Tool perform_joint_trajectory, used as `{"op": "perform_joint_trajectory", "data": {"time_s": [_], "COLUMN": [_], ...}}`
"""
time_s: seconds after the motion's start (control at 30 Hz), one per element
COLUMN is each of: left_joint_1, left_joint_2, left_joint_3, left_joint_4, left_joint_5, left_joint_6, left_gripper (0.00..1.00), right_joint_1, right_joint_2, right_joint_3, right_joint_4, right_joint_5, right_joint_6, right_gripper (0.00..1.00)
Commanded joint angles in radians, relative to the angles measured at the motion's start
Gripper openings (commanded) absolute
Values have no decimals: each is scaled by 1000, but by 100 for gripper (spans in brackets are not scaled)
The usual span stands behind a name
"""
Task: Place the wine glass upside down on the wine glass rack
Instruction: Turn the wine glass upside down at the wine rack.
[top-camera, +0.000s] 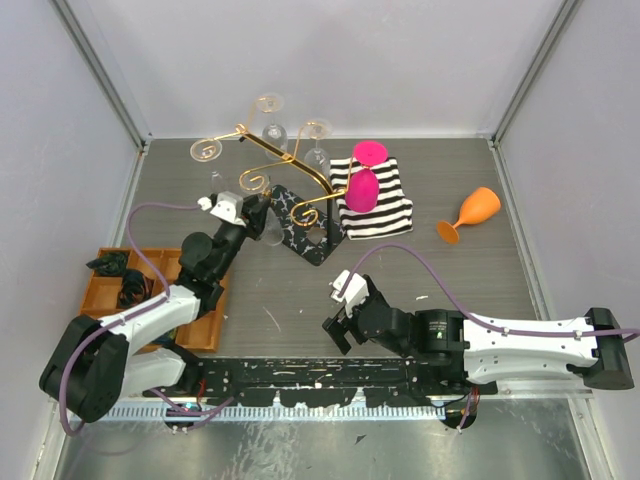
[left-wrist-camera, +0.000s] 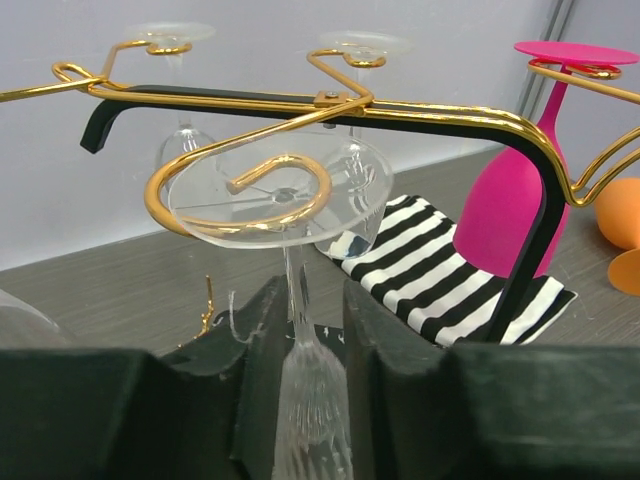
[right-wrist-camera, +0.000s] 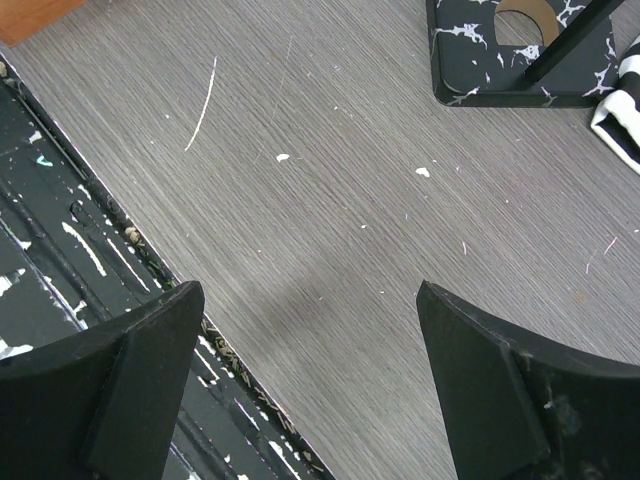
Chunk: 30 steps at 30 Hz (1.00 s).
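A clear wine glass (left-wrist-camera: 270, 205) hangs upside down, its round foot resting on a gold scroll hook of the wine glass rack (left-wrist-camera: 340, 103). The stem drops between the fingers of my left gripper (left-wrist-camera: 308, 292), which stand slightly apart with a small gap on each side of the stem. The top of the bowl shows lower down between them. From above, the left gripper (top-camera: 262, 215) is at the rack's (top-camera: 285, 165) near left hook, by the marbled black base (top-camera: 305, 238). My right gripper (top-camera: 338, 312) hovers open and empty over bare table (right-wrist-camera: 330, 230).
Three more clear glasses (left-wrist-camera: 355, 150) and a pink glass (left-wrist-camera: 505, 200) hang on the rack. Behind it lies a black-and-white striped cloth (top-camera: 385, 205). An orange glass (top-camera: 470, 213) lies on its side at the right. An orange tray (top-camera: 110, 290) sits at the left.
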Motion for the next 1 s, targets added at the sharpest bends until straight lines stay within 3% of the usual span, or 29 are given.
{"op": "perform_joint_trajectory", "data": {"time_s": [0.0, 0.37, 0.47, 0.67, 0.97], "left_joint_1": [-2, -2, -2, -2, -2], "left_joint_2": [-3, -77, -148, -340, -691], "left_joint_3": [24, -2, -15, -75, -75], "left_joint_4": [5, -58, -145, -364, -836], "left_joint_5": [-13, -45, -26, -7, -142], "left_joint_6": [13, -27, -74, -188, -334], "left_gripper": [39, 54, 64, 73, 81], "right_joint_1": [5, 5, 5, -6, -356], "right_joint_2": [-25, -81, -85, -43, -61], "right_joint_3": [8, -6, -9, 4, -53], "right_joint_4": [34, 25, 25, 52, 103], "right_joint_5": [13, 73, 97, 155, -78], "right_joint_6": [11, 29, 38, 60, 160], "right_gripper": [94, 94, 94, 94, 95]}}
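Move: The clear wine glass hangs upside down at the left hand's fingertips, its middle about 1 cm ahead and 3 cm below, its foot resting in the gold hook above. From that hand, another clear glass hangs 6 cm ahead and 9 cm left, a back one 14 cm ahead and 3 cm right, and a third 9 cm ahead and 11 cm right. The right hand has the released glass some 24 cm ahead, 14 cm left and 10 cm higher. The glass is left to its hook: the left fingers, already parting around the top of its bowl, open much wider almost in place, then the hand draws back about 7 cm and some 4 cm left, clear of it, its fingertips tipping down. The right hand rises slightly, then sinks while swinging forward about 5 cm and 3 cm right, turning clockwise, empty and open. ##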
